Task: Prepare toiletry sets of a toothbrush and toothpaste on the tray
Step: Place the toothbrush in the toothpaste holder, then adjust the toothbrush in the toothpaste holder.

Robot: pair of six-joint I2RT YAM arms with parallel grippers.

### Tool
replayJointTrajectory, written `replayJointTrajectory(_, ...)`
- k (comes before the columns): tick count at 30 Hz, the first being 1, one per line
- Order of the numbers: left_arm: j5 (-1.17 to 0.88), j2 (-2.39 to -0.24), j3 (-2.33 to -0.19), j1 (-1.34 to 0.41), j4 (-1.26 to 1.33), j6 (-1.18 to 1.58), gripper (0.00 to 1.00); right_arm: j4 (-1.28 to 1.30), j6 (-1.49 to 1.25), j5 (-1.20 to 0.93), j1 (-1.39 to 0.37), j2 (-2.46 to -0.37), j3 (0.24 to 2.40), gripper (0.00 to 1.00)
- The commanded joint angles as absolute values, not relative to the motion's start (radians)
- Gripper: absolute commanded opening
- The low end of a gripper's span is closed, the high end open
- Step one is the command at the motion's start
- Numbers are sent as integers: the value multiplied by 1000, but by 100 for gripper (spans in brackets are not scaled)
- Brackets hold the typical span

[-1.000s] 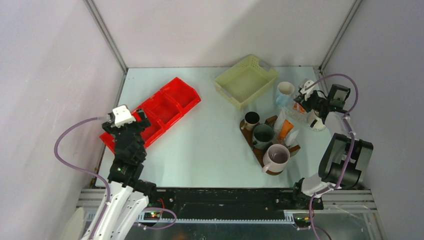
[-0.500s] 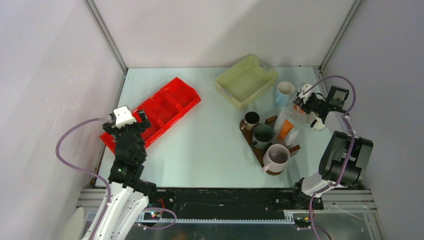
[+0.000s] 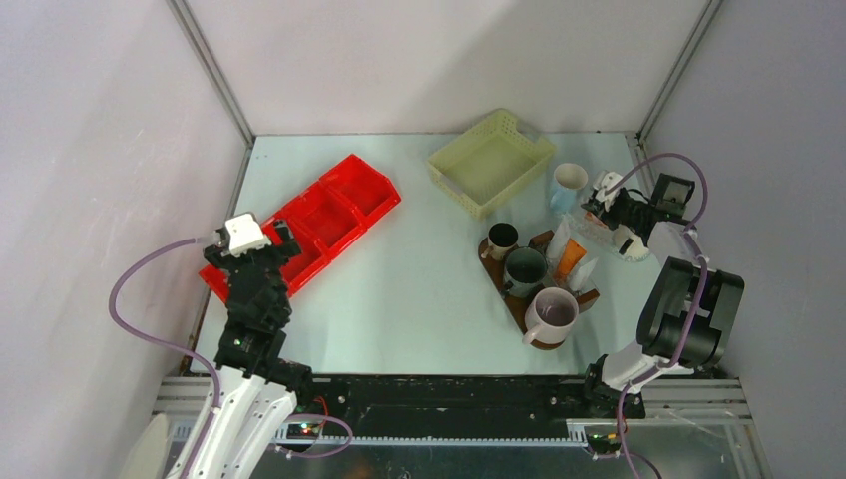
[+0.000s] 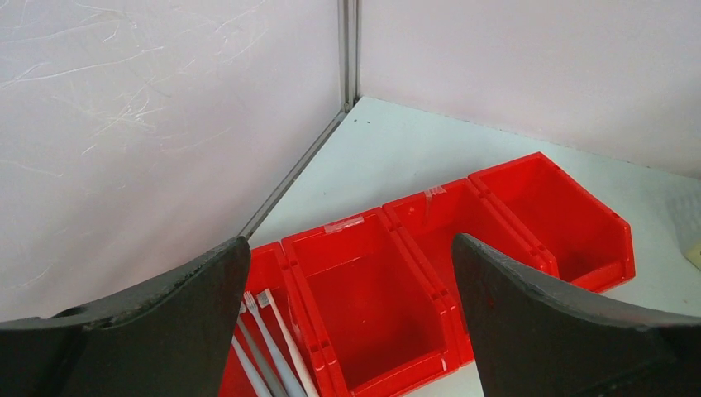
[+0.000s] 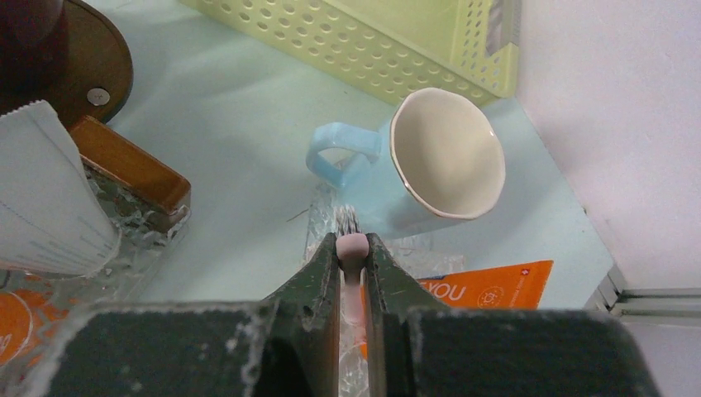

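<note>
The dark brown oval tray (image 3: 588, 295) carries a small dark brown mug (image 3: 502, 239), a dark green mug (image 3: 525, 267) and a mauve-grey mug (image 3: 552, 313). A white toothpaste tube (image 3: 557, 241) and an orange one (image 3: 571, 257) lean beside the mugs. My right gripper (image 3: 597, 207) (image 5: 352, 246) hovers just right of the tray, shut on a pale pink toothbrush (image 5: 351, 248) with its bristles pointing ahead. A flat orange card (image 5: 488, 285) lies under it on crinkled clear plastic. My left gripper (image 3: 254, 239) (image 4: 349, 248) stands open over the red bin, where several white toothbrushes (image 4: 264, 339) lie in the end compartment.
A light blue mug (image 3: 569, 185) (image 5: 442, 157) lies just ahead of the right gripper. The pale yellow mesh basket (image 3: 491, 160) sits at the back. The red compartmented bin (image 3: 329, 215) stretches along the left side. Walls close in on both sides.
The right wrist has shifted slightly and sunk a little with the toothbrush still gripped. The left arm has stayed put.
</note>
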State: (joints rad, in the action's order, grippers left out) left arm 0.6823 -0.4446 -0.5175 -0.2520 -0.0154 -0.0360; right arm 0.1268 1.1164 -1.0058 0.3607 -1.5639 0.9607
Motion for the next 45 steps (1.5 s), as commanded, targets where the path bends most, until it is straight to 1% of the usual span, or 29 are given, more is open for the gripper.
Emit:
replayJointTrajectory(1,675,-432,-509,-245,26,-60,98,138,1142,-1052,372,-1592,966,10)
replayJointTrajectory(6,673,-431,-508,-246,26,-62,98,73,1115,-1067,378,-1582,937,11)
replayJointTrajectory(11,668,-432,-509,-245,28,-64,98,69,1111,-1074,385,-1570,935,17)
replayJointTrajectory(13,667,-433,-508,-244,26,-65,98,69,1110,-1083,386,-1564,935,23)
replayJointTrajectory(15,667,-431,-508,-245,25,-65,98,69,1109,-1087,387,-1553,934,31)
replayJointTrajectory(16,667,-430,-508,-245,25,-65,98,70,1107,-1092,387,-1551,935,32)
replayJointTrajectory(17,668,-430,-508,-246,25,-64,98,69,1105,-1095,387,-1546,936,36)
replayJointTrajectory(23,666,-427,-508,-245,25,-66,98,77,1095,-1111,390,-1504,935,42)
replayJointTrajectory(25,665,-427,-509,-245,24,-67,98,77,1084,-1120,394,-1484,936,48)
replayJointTrajectory(29,663,-422,-509,-246,23,-66,98,80,1070,-1144,403,-1436,934,51)
replayJointTrajectory(35,662,-416,-511,-244,16,-62,98,38,991,-1161,414,-1367,934,52)
replayJointTrajectory(36,663,-413,-510,-245,16,-62,98,24,942,-1156,414,-1349,933,51)
replayJointTrajectory(37,663,-412,-509,-245,15,-60,98,-51,904,-1149,413,-1339,921,51)
replayJointTrajectory(38,664,-411,-509,-246,15,-61,98,-99,794,-1114,411,-1313,895,50)
replayJointTrajectory(39,664,-411,-510,-245,13,-58,98,-220,727,-1086,407,-1298,877,50)
replayJointTrajectory(40,664,-412,-512,-245,12,-57,98,-281,581,-1017,398,-1270,845,49)
replayJointTrajectory(41,664,-413,-515,-244,8,-51,98,-376,508,-975,391,-1255,833,49)
replayJointTrajectory(42,663,-417,-517,-246,7,-48,98,-410,342,-850,372,-1232,822,47)
replayJointTrajectory(44,658,-421,-524,-245,6,-39,98,-440,141,-685,343,-1199,821,47)
replayJointTrajectory(45,656,-422,-526,-245,-16,-34,98,-430,87,-640,334,-1180,821,48)
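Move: The right hand holds the toothbrush low at the toothpaste holder, whose middle lies about 1 cm ahead, 2 cm to the right and 5 cm below. The orange tube stands roughly 3 cm ahead and 3 cm right, the blue mug some 7 cm ahead and 6 cm left, the white mug around 8 cm back and 11 cm right. From the left hand the holder is about 17 cm ahead, 79 cm right and 19 cm below. Holding almost still at the toothpaste holder, the right hand opens its fingers to about half and lets go of the toothbrush, then rises quickly, some 10 cm, easing back a little, away from the holder. Near the top the wrist rolls its left side up and turns clockwise, each by roughly 10 degrees, with the fingers still parted. ##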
